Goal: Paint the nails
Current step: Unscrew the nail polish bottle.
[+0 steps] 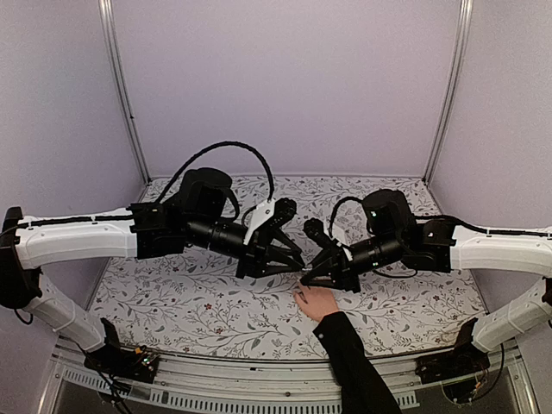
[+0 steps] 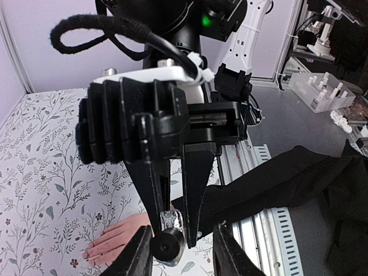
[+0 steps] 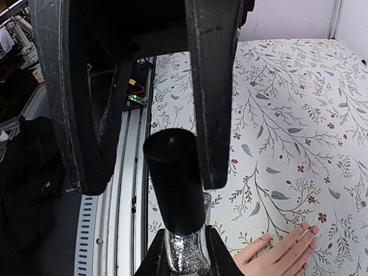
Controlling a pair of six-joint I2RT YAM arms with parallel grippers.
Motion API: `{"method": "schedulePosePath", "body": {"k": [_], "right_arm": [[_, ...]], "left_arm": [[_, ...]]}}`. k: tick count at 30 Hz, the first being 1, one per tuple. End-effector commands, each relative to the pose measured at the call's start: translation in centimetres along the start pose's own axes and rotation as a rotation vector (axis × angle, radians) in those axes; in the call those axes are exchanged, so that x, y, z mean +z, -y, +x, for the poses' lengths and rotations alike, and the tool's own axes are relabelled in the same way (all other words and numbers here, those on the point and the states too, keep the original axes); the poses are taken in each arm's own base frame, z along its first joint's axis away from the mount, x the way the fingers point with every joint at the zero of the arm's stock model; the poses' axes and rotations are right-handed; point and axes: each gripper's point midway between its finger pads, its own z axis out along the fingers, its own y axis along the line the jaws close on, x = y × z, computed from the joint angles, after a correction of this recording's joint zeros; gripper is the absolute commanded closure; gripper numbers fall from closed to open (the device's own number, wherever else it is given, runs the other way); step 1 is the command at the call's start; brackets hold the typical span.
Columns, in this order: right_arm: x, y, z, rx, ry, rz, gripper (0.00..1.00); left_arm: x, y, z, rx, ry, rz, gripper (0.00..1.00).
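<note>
A light-skinned hand [image 1: 317,302] in a black sleeve lies flat on the floral table, its small nails [image 3: 314,229] bare and pinkish. Just above the fingers, my right gripper [image 1: 309,276] is shut on the glittery glass body of a small nail polish bottle [image 3: 185,259]. The bottle's black cap [image 3: 175,178] points at my left gripper [image 1: 297,259]. In the left wrist view, the left gripper [image 2: 183,253] straddles the cap [image 2: 167,246]. It is open, with a gap showing on at least one side. The hand [image 2: 115,241] rests below it.
The floral table cover [image 1: 172,293] spreads across the table to both sides of the hand. A metal rail [image 1: 259,379] runs along the near edge, and lilac walls [image 1: 285,86] close in the back and sides. The sleeved forearm [image 1: 354,362] crosses the rail at the front.
</note>
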Motion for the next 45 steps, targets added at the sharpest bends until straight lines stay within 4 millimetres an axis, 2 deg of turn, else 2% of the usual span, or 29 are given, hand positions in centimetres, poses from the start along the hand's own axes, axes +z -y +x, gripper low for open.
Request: {"method": "schedulePosePath", "body": {"k": [1,6,9,13,19,28,35,38,45], "right_arm": [[0.0,-0.6,-0.9,-0.022,0.014,-0.031,1.0],[-0.1,-0.7,-1.1,-0.028,0.019,-0.033,1.0],[-0.1,-0.7,-1.1,-0.031,0.019,-0.032,1.0],[-0.2,-0.7,-1.1,-0.034,0.02,-0.029,1.0],[-0.2,-0.8,-1.1,-0.037,0.022,-0.034,1.0],[-0.3,-0.8,-1.1,-0.04,0.024,-0.031,1.0],[-0.2,-0.6,-0.9,-0.037,0.02,-0.023,1.0],[-0.2,-0.6,-0.8,-0.035,0.018,-0.021,1.0],[0.0,-0.4,-0.6,-0.032,0.01,-0.014,1.0]], "left_arm": [[0.6,0.3,-0.5,0.017,-0.005,0.007,0.64],[1.2,0.4,-0.2,0.018,-0.015,0.013,0.66],[1.3,0.5,-0.2,0.02,-0.018,0.017,0.71],[1.2,0.5,-0.2,0.02,-0.018,0.02,0.76],[1.1,0.5,-0.1,0.016,-0.019,0.015,0.76],[1.0,0.2,0.1,0.012,-0.024,0.003,0.86],[0.5,0.9,-0.9,0.022,0.009,0.031,0.99],[0.1,1.1,-1.8,0.029,0.035,0.035,1.0],[-0.2,0.9,-2.0,0.027,0.041,0.022,1.0]]}}
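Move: The black cap of the nail polish bottle lies between the left hand's open fingers, about 1 cm ahead of that hand's point, 1 cm to its right and 1 cm below. From the right hand, the cap is some 2 cm left and 4 cm up, level with it front to back; the bottle's glass is held in that hand's fingers. The person's hand on the table is roughly 7 cm ahead of the left hand, 3 cm right and 22 cm lower. Down and to the right, only about 1 cm in all, the left hand eases farther onto the cap without turning, then stays there while its fingers close in from both sides and pinch the cap. The right hand keeps its grip on the glass, all but still, drifting back about half a centimetre. ##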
